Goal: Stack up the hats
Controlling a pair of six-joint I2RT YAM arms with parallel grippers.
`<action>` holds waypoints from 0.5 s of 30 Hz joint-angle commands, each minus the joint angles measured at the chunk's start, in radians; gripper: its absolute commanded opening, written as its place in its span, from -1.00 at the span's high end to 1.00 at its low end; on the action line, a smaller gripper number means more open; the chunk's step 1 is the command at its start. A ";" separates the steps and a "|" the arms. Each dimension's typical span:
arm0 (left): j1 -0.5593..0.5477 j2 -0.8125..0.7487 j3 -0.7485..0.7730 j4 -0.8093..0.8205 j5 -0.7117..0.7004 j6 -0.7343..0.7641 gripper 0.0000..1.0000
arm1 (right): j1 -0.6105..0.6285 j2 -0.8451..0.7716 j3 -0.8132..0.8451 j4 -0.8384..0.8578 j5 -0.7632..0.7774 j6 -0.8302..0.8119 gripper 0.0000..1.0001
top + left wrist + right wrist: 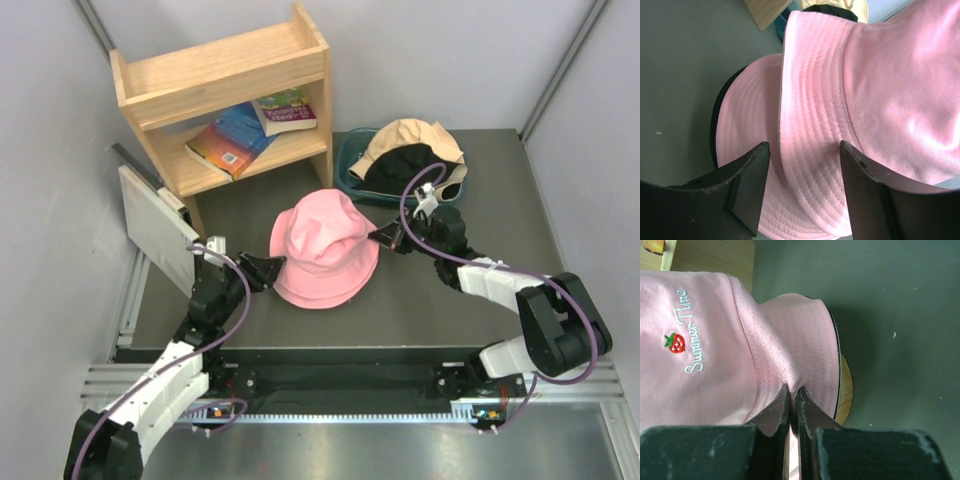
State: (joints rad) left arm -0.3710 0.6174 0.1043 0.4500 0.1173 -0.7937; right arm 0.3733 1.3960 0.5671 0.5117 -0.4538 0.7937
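A pink hat (322,245) sits in the middle of the table, its brim folded up on the left. In the left wrist view this pink hat (850,100) fills the frame, and my left gripper (802,150) is open, its jaws standing on either side of the brim fold without pinching it. My right gripper (793,390) is shut on the pink hat's brim (790,340) at its right side. A dark edge (716,115) and a bit of tan show under the brim. A tan hat (412,140) lies over a black hat (398,167) at the back right.
The tan and black hats rest in a teal tub (349,172). A wooden shelf (225,75) with books stands at the back left. A grey board (155,225) leans by the left arm. Grey walls close in on both sides.
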 commanded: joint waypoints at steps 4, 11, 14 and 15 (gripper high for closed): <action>0.003 0.031 -0.043 0.188 0.030 -0.064 0.06 | 0.001 -0.002 0.039 -0.029 0.041 -0.039 1.00; 0.001 0.054 -0.084 0.246 0.007 -0.108 0.88 | 0.001 -0.014 0.025 -0.033 0.046 -0.037 1.00; 0.001 0.068 -0.091 0.269 0.004 -0.119 1.00 | 0.003 -0.023 0.020 -0.041 0.047 -0.039 1.00; 0.001 0.074 -0.092 0.277 0.004 -0.121 1.00 | 0.004 -0.025 0.019 -0.042 0.047 -0.039 1.00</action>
State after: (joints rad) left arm -0.3691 0.6781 0.0490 0.5911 0.1158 -0.8883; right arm 0.3733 1.3949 0.5724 0.5030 -0.4480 0.7856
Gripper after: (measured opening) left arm 0.024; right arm 0.024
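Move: The top pink hat's middle is about 10 cm to the right of my left hand and 7 cm ahead, a touch higher; its near-left brim edge already lies between my open fingers. The lower pink hat is centred some 9 cm right and 4 cm ahead, about 5 cm lower. The bin of spare hats stands roughly 26 cm ahead, 25 cm right and 11 cm down. From my right hand, the top hat is 9 cm to the left, level fore and aft. I shut my left fingers from well over half open to fully closed, pinching the near-left brim edge of the top pink hat. That hand otherwise stays practically in place, sinking only about half a centimetre and rolling some 5 degrees, its left side dipping. My right hand holds still and keeps its pinch on the right side of the same brim. ##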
